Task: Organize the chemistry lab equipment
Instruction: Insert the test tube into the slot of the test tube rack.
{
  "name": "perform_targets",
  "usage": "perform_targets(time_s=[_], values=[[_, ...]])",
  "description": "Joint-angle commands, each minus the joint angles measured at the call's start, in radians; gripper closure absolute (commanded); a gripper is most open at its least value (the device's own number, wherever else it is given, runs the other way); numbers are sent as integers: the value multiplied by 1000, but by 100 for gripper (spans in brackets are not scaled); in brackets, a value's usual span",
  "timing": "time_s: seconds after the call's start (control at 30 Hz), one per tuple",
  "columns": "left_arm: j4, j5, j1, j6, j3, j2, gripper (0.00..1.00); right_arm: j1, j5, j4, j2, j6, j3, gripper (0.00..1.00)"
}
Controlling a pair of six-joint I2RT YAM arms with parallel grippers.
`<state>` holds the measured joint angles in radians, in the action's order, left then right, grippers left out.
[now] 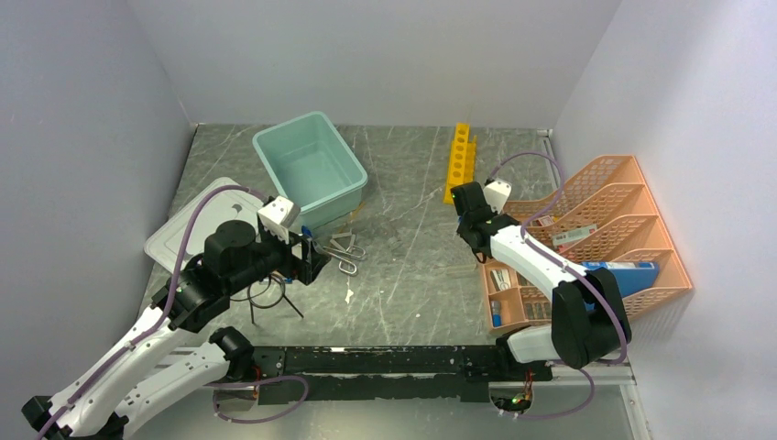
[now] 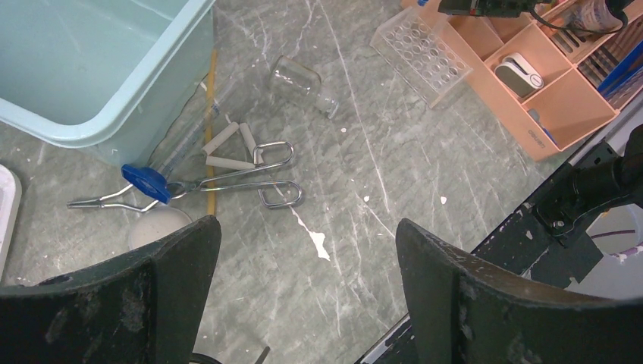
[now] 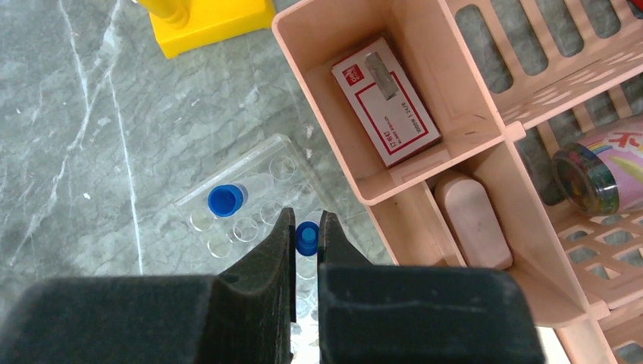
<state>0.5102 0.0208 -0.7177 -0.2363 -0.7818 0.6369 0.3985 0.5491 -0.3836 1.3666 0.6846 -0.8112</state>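
My right gripper (image 3: pixel 307 227) is shut on a small blue-capped clear tube (image 3: pixel 307 238) and holds it upright over a clear plastic tube rack (image 3: pixel 254 201). One more blue-capped tube (image 3: pixel 226 200) stands in that rack. A corner of the yellow test-tube rack (image 3: pixel 208 21) lies just beyond; it sits at the back of the table (image 1: pixel 460 160). My left gripper (image 2: pixel 303 246) hangs open above bare table. Ahead of it lie silver wire tongs (image 2: pixel 235 178), a long blue-capped tube (image 2: pixel 145 182), a wooden stick (image 2: pixel 211 114) and a small glass jar (image 2: pixel 303 80). The black wire ring stand (image 1: pixel 270 295) sits under the left arm.
The pale teal tub (image 1: pixel 309 170) stands at the back left with its grey-white lid (image 1: pixel 179 236) beside it. The orange mesh organiser (image 1: pixel 596 229) lines the right wall, close to the clear rack. A small white dish (image 2: pixel 158 226) lies near my left finger.
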Motion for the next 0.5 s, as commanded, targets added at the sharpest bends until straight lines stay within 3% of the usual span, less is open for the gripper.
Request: perform_targets(time_s=[0.0, 0.1, 0.47], values=[[-8, -19, 3, -6, 5, -10, 11, -8, 10, 36, 2, 22, 17, 93], [-9, -19, 2, -6, 4, -11, 11, -6, -7, 51, -8, 23, 27, 83], [-9, -19, 1, -6, 4, -9, 11, -6, -36, 45, -53, 15, 32, 69]])
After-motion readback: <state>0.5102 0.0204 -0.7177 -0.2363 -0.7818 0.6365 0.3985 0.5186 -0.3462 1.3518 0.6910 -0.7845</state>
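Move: The blue-capped test tube already stands upright in a slot of the clear test tube rack, pinched in the right fingertips, its middle about 3 cm straight below the hand point. The rack's middle is some 5 cm down, 1 cm back and 2 cm left; a second blue-capped tube stands about 4 cm ahead, 3 cm left and 3 cm down. The yellow rack's middle lies some 17 cm ahead, 2 cm left and 4 cm down. From the left hand the held tube is about 12 cm ahead, 31 cm right and 17 cm lower. Let go of the blue-capped test tube: open the right fingers from nearly shut to about a third of their range, so that both tips come clear of the cap. Hold the right hand almost in place over the clear rack while they part, letting it ease only about half a centimetre to the left, with no real turn of the wrist. ##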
